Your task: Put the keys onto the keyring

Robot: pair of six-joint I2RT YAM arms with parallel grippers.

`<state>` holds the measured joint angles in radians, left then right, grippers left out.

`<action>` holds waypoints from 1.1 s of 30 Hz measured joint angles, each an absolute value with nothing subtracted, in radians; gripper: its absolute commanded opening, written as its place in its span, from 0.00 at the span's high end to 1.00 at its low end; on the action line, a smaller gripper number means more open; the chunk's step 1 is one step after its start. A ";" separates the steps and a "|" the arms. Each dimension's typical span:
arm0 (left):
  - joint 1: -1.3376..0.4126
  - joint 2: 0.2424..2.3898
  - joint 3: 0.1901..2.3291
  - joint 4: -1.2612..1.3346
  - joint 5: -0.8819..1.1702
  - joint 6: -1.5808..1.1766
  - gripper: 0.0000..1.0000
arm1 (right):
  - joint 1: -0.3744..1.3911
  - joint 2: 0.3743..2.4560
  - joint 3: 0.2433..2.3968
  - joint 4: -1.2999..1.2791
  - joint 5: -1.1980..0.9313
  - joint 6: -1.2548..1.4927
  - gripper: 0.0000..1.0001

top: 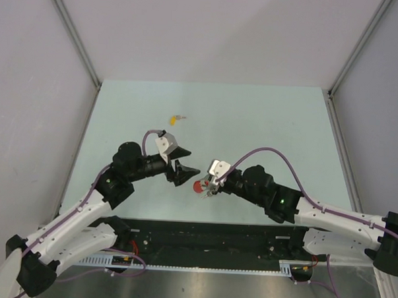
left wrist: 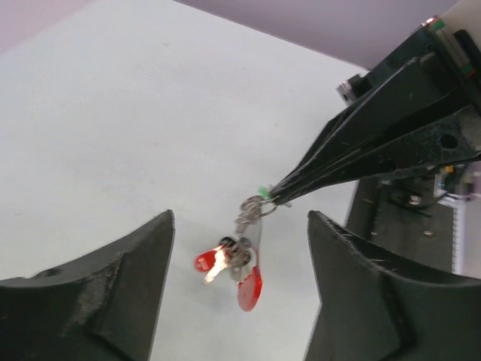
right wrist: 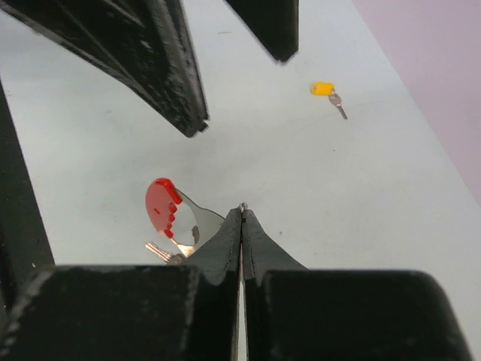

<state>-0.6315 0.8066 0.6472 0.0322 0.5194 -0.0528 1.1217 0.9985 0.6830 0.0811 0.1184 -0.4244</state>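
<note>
My right gripper is shut on the thin metal ring of the keyring. The keyring hangs well above the table with its red tags and a silver blade dangling. A small green bit shows right at the right fingertips. My left gripper stands open facing the keyring, one finger on either side, touching nothing. In the top view the left gripper sits just left of the keyring. The yellow-headed key lies alone on the table farther back and also shows in the right wrist view as the yellow key.
The pale green table is bounded by white walls on three sides. A black rail with cables runs along the near edge between the arm bases.
</note>
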 measured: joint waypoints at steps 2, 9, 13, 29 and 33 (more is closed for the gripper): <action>-0.632 0.783 0.652 0.015 0.468 -0.050 0.03 | 1.113 0.999 0.683 0.086 0.130 -0.419 1.00; -0.628 0.709 0.696 -0.084 0.223 -0.027 0.00 | 1.031 0.999 0.684 0.087 0.157 -0.391 1.00; -0.625 0.662 0.696 -0.125 0.031 -0.049 0.00 | 0.956 1.014 0.701 0.088 0.157 -0.366 1.00; -0.502 0.631 0.694 -0.257 -0.233 -0.153 0.00 | 0.500 1.193 0.862 0.135 0.173 -0.260 1.00; -0.480 0.601 0.691 -0.265 -0.241 -0.161 0.00 | 0.448 1.220 0.878 0.132 0.188 -0.222 1.00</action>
<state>-0.4805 0.6010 0.6914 -0.2649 -0.2405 -0.1612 0.4480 1.2201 0.8780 0.1322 0.1879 -0.2222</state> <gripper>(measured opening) 0.996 0.007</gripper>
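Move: The yellow-tagged key lies on the table about 33 cm ahead of the left hand, 10 cm to its left and some 22 cm below. The keyring bunch, already held by the right gripper, is about 5 cm to the left hand's right, 3 cm back and 5 cm lower. From the right hand, open table lies roughly 20 cm ahead, 17 cm to its right and 20 cm down; the yellow-tagged key is about 33 cm ahead, 16 cm to its left and 20 cm down. The keyring bunch, still pinched in the shut right fingers, is swept forward and to the right over the open table, about 25 cm at nearly constant height, the wrist turning clockwise some 45 degrees. The left hand, already clear of the bunch, opens fully and swings left and somewhat forward, turning counter-clockwise about 50 degrees to face the yellow-tagged key. ##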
